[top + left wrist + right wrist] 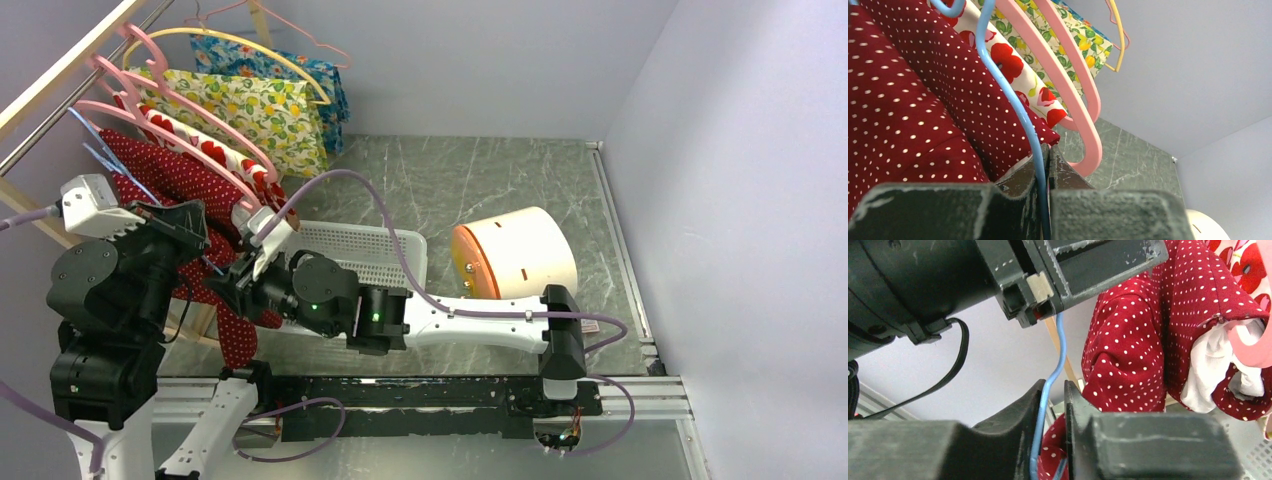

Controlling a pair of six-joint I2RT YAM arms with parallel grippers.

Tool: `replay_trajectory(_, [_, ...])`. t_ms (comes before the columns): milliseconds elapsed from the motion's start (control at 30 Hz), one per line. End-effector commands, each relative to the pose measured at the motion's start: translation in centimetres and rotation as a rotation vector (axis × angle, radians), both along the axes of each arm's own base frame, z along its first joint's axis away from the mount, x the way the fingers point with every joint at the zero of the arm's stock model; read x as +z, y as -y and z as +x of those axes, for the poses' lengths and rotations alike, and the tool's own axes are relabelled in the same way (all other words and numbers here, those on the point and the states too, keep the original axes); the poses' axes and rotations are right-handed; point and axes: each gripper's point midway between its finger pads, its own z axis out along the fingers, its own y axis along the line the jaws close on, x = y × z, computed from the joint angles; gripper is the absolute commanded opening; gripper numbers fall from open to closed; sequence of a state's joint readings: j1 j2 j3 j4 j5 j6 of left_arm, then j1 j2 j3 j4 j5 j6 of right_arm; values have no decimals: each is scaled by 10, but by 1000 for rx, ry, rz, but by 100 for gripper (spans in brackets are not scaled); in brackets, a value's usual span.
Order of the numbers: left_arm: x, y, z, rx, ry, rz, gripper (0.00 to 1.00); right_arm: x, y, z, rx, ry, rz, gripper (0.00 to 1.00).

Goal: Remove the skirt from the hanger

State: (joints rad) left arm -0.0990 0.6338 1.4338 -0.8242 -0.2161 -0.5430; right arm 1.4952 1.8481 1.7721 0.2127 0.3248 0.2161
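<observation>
A dark red polka-dot skirt hangs on a thin blue wire hanger at the near end of the rack. In the left wrist view my left gripper is shut on the blue hanger, with the skirt just to its left. My right gripper is right below it. Its jaws stand narrowly apart around the same blue wire. The wire lies against one finger and a slim gap remains at the other. Skirt fabric bunches to the right and shows behind the jaws.
Pink and yellow hangers carry a poppy-print garment, a lemon-print one and a blue floral one along the wooden rack. A white basket and a white-and-orange drum lie on the grey floor.
</observation>
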Motion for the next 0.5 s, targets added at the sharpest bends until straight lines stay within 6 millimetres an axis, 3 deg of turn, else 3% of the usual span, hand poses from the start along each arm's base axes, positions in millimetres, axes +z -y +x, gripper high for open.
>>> replay_trajectory(0, [15,6,-3,-41,43,16,7,-2,4,30,-32,-56,28,12])
replay_trajectory(67, [15,10,-3,-68,39,33,7,0,8,32,-6,-65,44,0])
replay_trajectory(100, [14,13,-3,-86,36,38,11,1,11,31,5,-57,50,0])
replay_trajectory(333, [7,29,-11,-183,21,54,64,16,44,25,53,35,84,0])
replay_trajectory(467, [10,44,-20,-274,39,61,91,10,60,47,27,-9,63,0])
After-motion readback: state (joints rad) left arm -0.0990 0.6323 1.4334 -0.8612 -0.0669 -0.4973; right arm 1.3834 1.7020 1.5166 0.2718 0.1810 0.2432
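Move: The blue hanger's wire already runs between the right hand's half-open fingertips, practically at its hand point, with the polka-dot skirt about 8 cm ahead, 3 cm left and 8 cm below. The pink hanger's end is some 14 cm ahead of the right hand and 5 cm right, a touch lower, and the basket roughly 13 cm ahead, 12 cm right and 37 cm down. The left hand still grips the same wire higher up; the right hand's stretch lies about 6 cm back, 2 cm right and 6 cm below it. The right fingers first close fully on the blue hanger's wire, then that hand takes the wire about 4 cm to the right, 3 cm forward and 3 cm down, away from the rack. As soon as the right grip is shut, the left fingers spread wide and let go of the wire, staying around it while the left hand drifts about 2.5 cm right and 1 cm down, turning some 10 degrees clockwise. ##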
